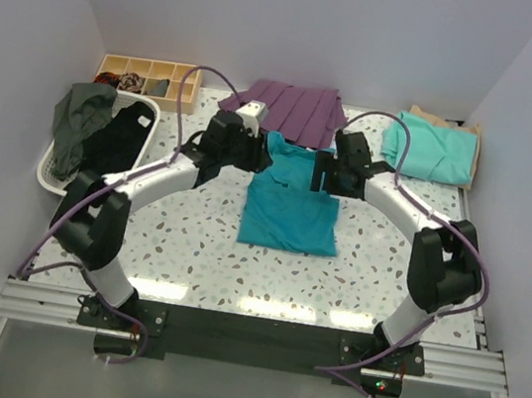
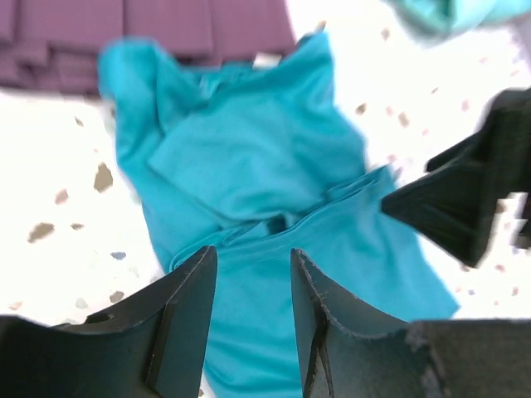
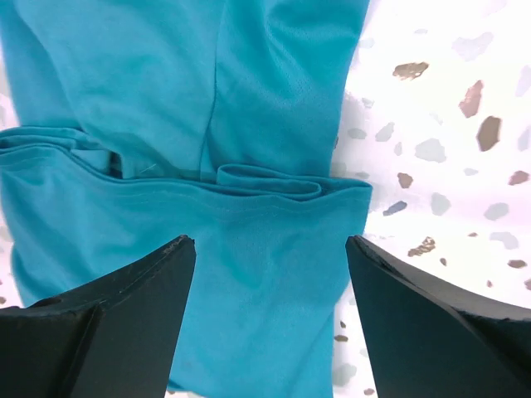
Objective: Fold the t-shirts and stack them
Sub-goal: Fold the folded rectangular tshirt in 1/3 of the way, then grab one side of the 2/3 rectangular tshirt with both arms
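Observation:
The deep teal-blue t-shirt [image 1: 290,203] lies partly folded in the middle of the table, the edge of its lower part over the upper. My left gripper [image 1: 258,155] is open and empty above the shirt's far left part; the shirt [image 2: 249,157] fills its wrist view under the gripper [image 2: 253,267]. My right gripper [image 1: 326,174] is open and empty over the shirt's right edge, where a folded hem [image 3: 274,182] lies ahead of the gripper [image 3: 270,249]. The mint-green t-shirt [image 1: 433,151] lies folded at the back right on something tan and stiff-edged.
A purple pleated garment [image 1: 292,106] lies just behind the teal shirt. A white basket [image 1: 51,177] with dark clothes stands at the left. A wooden divided box [image 1: 147,72] is at the back left. The right gripper [image 2: 473,195] shows in the left wrist view.

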You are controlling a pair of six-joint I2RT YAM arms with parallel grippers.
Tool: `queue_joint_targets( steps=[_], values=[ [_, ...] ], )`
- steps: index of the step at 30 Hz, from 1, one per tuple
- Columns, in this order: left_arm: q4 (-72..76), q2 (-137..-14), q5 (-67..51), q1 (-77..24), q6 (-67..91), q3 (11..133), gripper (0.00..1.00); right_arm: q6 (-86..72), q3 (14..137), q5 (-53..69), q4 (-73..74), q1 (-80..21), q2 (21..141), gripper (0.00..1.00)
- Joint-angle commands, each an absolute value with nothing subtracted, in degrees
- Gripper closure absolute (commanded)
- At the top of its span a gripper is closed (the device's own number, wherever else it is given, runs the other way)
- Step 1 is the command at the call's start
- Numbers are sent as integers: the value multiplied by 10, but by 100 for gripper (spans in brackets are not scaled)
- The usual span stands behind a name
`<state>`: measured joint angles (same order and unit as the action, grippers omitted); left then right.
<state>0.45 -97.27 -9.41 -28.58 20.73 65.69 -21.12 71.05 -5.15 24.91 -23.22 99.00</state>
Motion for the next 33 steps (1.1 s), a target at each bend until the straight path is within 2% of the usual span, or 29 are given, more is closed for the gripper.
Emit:
queue_joint_targets(
  steps=[1,6,11,14,25,33],
  values=[
    [1,-883,-86,-286,200,641,53,-198,732,-80,282,-229,933,20],
    [-9,-803,-111,-286,227,499,52,-229,645,-2,300,-221,888,18],
    [99,-747,-153,-286,278,350,50,-264,512,57,239,-213,809,18],
    [139,-739,-160,-286,293,303,50,-280,465,75,217,-200,775,18],
    [272,-807,-261,-286,337,227,50,-308,390,148,212,-152,751,17],
    [426,-884,-314,-286,381,164,50,-333,338,207,133,-148,777,21]
  ],
)
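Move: The t-shirt's near-left corner lies about 17 cm back from the left hand, 3 cm left and 12 cm below. Its near-right corner is some 15 cm back from the right hand, 5 cm to its right and 7 cm below. The flap edge's middle is about 4 cm back and 6 cm left of the right hand; the purple garment is roughly 11 cm ahead and 2 cm right of the left hand. Both open hands rise briefly, then sweep back some 15 to 18 cm and down to the t-shirt's near corners. ##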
